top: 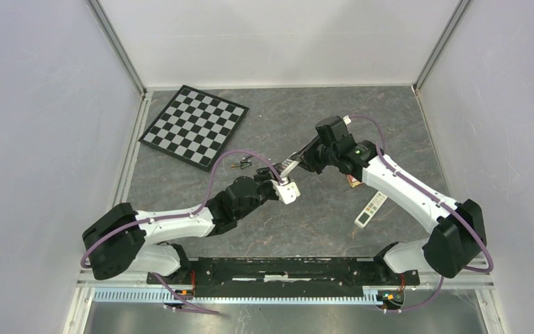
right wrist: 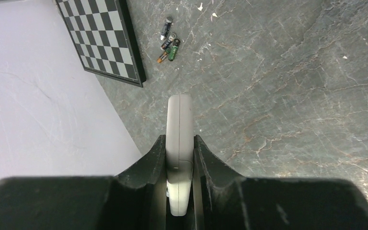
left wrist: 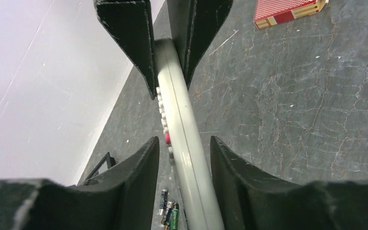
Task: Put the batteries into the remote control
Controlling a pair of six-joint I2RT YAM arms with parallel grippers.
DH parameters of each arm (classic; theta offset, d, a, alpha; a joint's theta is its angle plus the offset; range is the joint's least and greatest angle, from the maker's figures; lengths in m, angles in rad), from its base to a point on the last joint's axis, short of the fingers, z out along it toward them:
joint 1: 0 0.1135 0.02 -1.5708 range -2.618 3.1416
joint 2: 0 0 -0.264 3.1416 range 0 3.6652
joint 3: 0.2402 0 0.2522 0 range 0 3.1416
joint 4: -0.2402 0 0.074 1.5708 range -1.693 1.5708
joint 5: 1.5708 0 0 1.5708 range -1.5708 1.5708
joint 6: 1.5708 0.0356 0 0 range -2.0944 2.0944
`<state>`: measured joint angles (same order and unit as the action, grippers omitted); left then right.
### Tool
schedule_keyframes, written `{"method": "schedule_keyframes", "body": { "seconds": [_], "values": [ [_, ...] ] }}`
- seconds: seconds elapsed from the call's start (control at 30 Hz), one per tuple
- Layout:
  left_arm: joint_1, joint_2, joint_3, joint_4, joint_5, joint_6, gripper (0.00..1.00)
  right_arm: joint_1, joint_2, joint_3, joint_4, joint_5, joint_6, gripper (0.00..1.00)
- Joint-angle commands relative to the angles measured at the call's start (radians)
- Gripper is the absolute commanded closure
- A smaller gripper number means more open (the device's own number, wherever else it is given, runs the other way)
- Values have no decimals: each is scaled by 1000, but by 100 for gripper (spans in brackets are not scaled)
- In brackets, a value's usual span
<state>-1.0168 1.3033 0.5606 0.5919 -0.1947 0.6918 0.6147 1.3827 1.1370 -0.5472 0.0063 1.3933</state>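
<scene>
My right gripper (right wrist: 179, 139) is shut on the white remote control (right wrist: 179, 129), holding it edge-on above the table. The left wrist view shows its fingers (left wrist: 129, 48) clamping the remote control (left wrist: 182, 124), whose grey and red buttons face left. My left gripper (left wrist: 184, 141) straddles the nearer stretch of the remote, with a gap showing on each side, so it is open around it. From above, both grippers meet at the remote control (top: 290, 165) mid-table. The batteries (right wrist: 168, 43) (top: 241, 164) lie in a small cluster on the table (left wrist: 170, 213) beside the chessboard, left of the grippers.
A chessboard (top: 195, 126) lies at the back left, its corner near the batteries. A red card box (left wrist: 287, 12) sits under the right arm. A second, slim white remote (top: 370, 209) lies on the table at the right. White walls close in both sides.
</scene>
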Motion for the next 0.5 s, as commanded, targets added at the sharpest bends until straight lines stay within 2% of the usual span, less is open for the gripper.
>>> {"method": "schedule_keyframes", "body": {
  "seconds": [0.0, 0.13, 0.17, 0.2, 0.27, 0.33, 0.47],
  "values": [
    [-5, -7, -3, 96, -14, 12, 55, -16, -32, -25, 48, -50, 6, 100],
    [-4, -7, 6, 72, 13, -43, 79, -19, -24, -31, 72, -70, -22, 99],
    [-5, -9, 12, 60, 23, -64, 86, -21, -23, -36, 87, -79, -39, 91],
    [-4, -10, 20, 43, 29, -87, 95, -25, -21, -39, 109, -90, -63, 70],
    [-3, -14, 28, 31, 31, -152, 98, -31, -11, -24, 138, -101, -159, 28],
    [-2, -27, 38, 4, 36, -226, 98, -39, -13, -16, 148, -95, -282, 3],
    [6, -76, 49, -73, 94, -369, 98, -88, -90, -115, 258, -157, -452, 2]
  ]
}}
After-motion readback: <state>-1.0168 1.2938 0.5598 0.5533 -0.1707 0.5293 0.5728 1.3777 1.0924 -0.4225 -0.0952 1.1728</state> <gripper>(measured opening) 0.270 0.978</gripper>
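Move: The remote control is in the right hand's shut fingers, its middle about 3 cm back and 4 cm left of that hand, level with it. The left hand's fingers stand open around its near end, with the middle some 3 cm ahead and 4 cm right. From the left hand the batteries lie about 11 cm ahead, 12 cm left and 17 cm below; the red card box is about 10 cm ahead, 27 cm right and equally low. The remote control changes hands in the air: the left fingers close from half open and pinch its near end, then the right fingers, gripping it until then, spread almost fully around its far end. Both hands stay nearly in place, the left one finally easing about 1 cm down and back while its fingers tip down slightly; the right wrist turns some 10 degrees counter-clockwise as its fingertips tip up. ##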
